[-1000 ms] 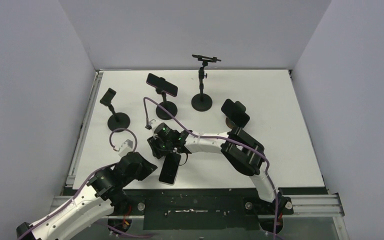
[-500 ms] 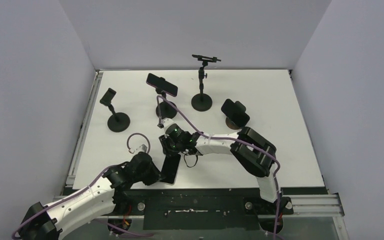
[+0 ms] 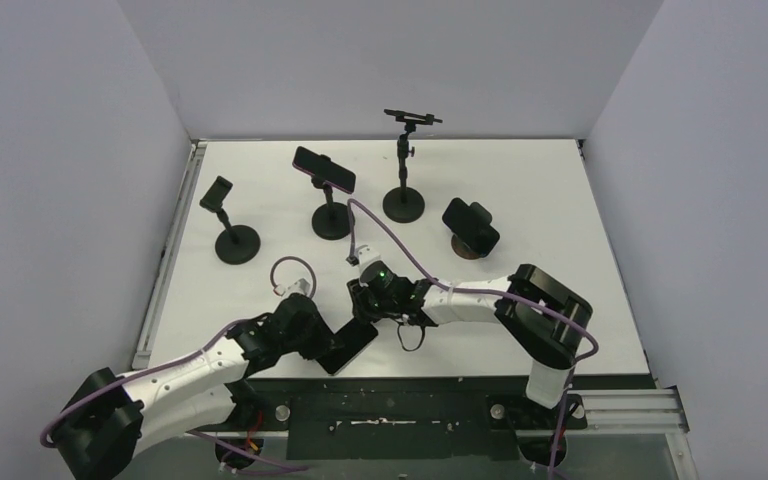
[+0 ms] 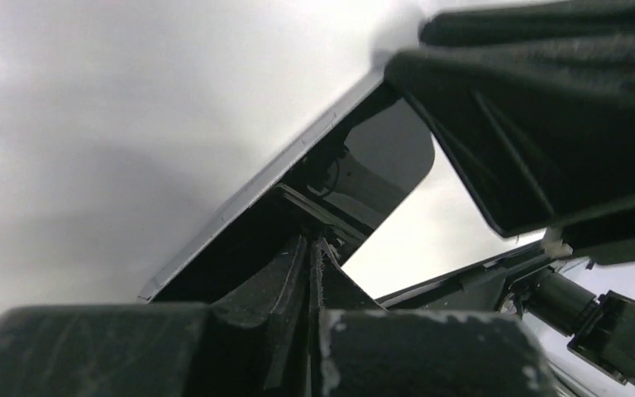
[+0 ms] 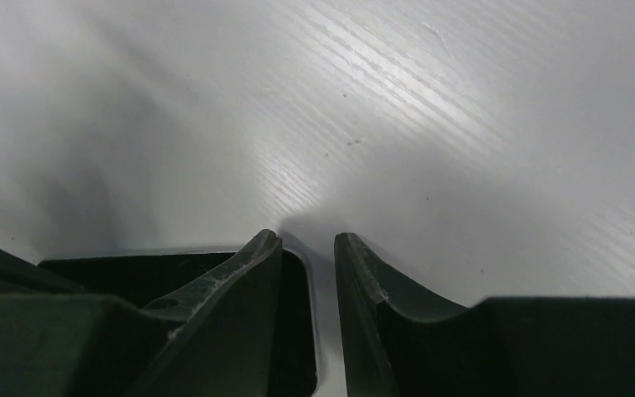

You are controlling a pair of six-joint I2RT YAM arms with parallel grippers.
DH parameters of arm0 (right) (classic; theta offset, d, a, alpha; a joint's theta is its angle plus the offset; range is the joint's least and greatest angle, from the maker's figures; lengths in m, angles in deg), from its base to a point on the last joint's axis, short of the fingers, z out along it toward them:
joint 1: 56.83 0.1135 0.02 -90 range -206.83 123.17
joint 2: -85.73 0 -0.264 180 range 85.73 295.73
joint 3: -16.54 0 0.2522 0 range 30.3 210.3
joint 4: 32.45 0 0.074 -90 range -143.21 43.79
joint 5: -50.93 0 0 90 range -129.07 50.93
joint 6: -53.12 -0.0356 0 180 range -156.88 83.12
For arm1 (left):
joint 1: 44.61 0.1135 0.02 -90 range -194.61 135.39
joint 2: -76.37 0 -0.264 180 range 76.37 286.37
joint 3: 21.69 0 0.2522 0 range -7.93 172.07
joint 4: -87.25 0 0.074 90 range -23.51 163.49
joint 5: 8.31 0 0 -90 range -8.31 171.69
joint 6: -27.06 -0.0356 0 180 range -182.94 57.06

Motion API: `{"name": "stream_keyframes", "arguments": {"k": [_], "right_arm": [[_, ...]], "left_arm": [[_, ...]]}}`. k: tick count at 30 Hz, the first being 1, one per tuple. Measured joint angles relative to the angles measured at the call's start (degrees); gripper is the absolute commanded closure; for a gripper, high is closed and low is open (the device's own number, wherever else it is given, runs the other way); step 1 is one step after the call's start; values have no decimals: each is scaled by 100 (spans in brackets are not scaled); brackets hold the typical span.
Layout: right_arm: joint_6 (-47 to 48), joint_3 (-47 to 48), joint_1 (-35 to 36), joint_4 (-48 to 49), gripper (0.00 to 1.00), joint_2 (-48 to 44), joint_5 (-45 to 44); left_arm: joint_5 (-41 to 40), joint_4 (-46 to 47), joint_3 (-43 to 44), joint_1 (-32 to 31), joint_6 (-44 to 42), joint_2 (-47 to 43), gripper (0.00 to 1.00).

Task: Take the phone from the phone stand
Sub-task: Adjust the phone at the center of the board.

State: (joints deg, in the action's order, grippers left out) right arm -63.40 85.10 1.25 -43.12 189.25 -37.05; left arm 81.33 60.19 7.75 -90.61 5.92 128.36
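Note:
A black phone (image 3: 350,345) lies flat and askew on the white table near the front edge, off any stand. My left gripper (image 3: 310,332) is shut, its tips (image 4: 314,244) over the phone's (image 4: 380,157) screen with nothing between them. My right gripper (image 3: 370,297) hovers low at the phone's upper-right corner. Its jaws (image 5: 307,240) stand slightly apart: one finger (image 5: 240,281) lies over the phone's corner (image 5: 296,331) and the other over bare table. Further back, a phone stand (image 3: 332,222) holds another phone (image 3: 324,168).
A short stand (image 3: 237,243) is at the back left and a tall stand (image 3: 403,203) with an empty clamp at the back centre. A low stand (image 3: 465,247) with a phone (image 3: 471,226) is at the right. Purple cables loop over both wrists.
The phone has turned from nearly lengthwise to diagonal. My left gripper has moved right, over its screen. My right gripper has moved right along the phone, its jaws narrowing.

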Motion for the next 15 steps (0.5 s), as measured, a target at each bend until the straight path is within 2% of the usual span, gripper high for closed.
{"name": "stream_keyframes", "arguments": {"k": [9,15], "right_arm": [[-411,-1062,2,28,69,-905,-232],[-573,-1364,-11,-221,65,-1300,-356]], "left_arm": [[52,413,671,455,-557,1259,100],[125,-81,1541,876,-1091,1700,100]]}}
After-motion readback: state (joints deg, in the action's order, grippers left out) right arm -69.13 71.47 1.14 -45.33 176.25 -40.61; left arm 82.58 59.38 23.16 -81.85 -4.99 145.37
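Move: Lying under the shut left fingertips, the phone runs diagonally, its centre about 2 cm to their right and 1 cm below. The pink-edged phone's stand base is some 30 cm ahead and 3 cm left of this hand, the left stand's base some 25 cm ahead and 27 cm left. From the right hand, at the phone's outer corner, its centre is about 6 cm back and 3 cm left; the dark phone's stand base is 20 cm ahead and 27 cm right. Sweeping forward about 7 cm, the left hand keeps its shut fingertips low across the phone, then rises some 2 cm at the end as they come clear beyond its outer long edge. The right hand meanwhile slides low to the right about 6 cm and back 3 cm, from the outer corner to just past the phone's right end, turning slightly clockwise, its finger gap unchanged. ##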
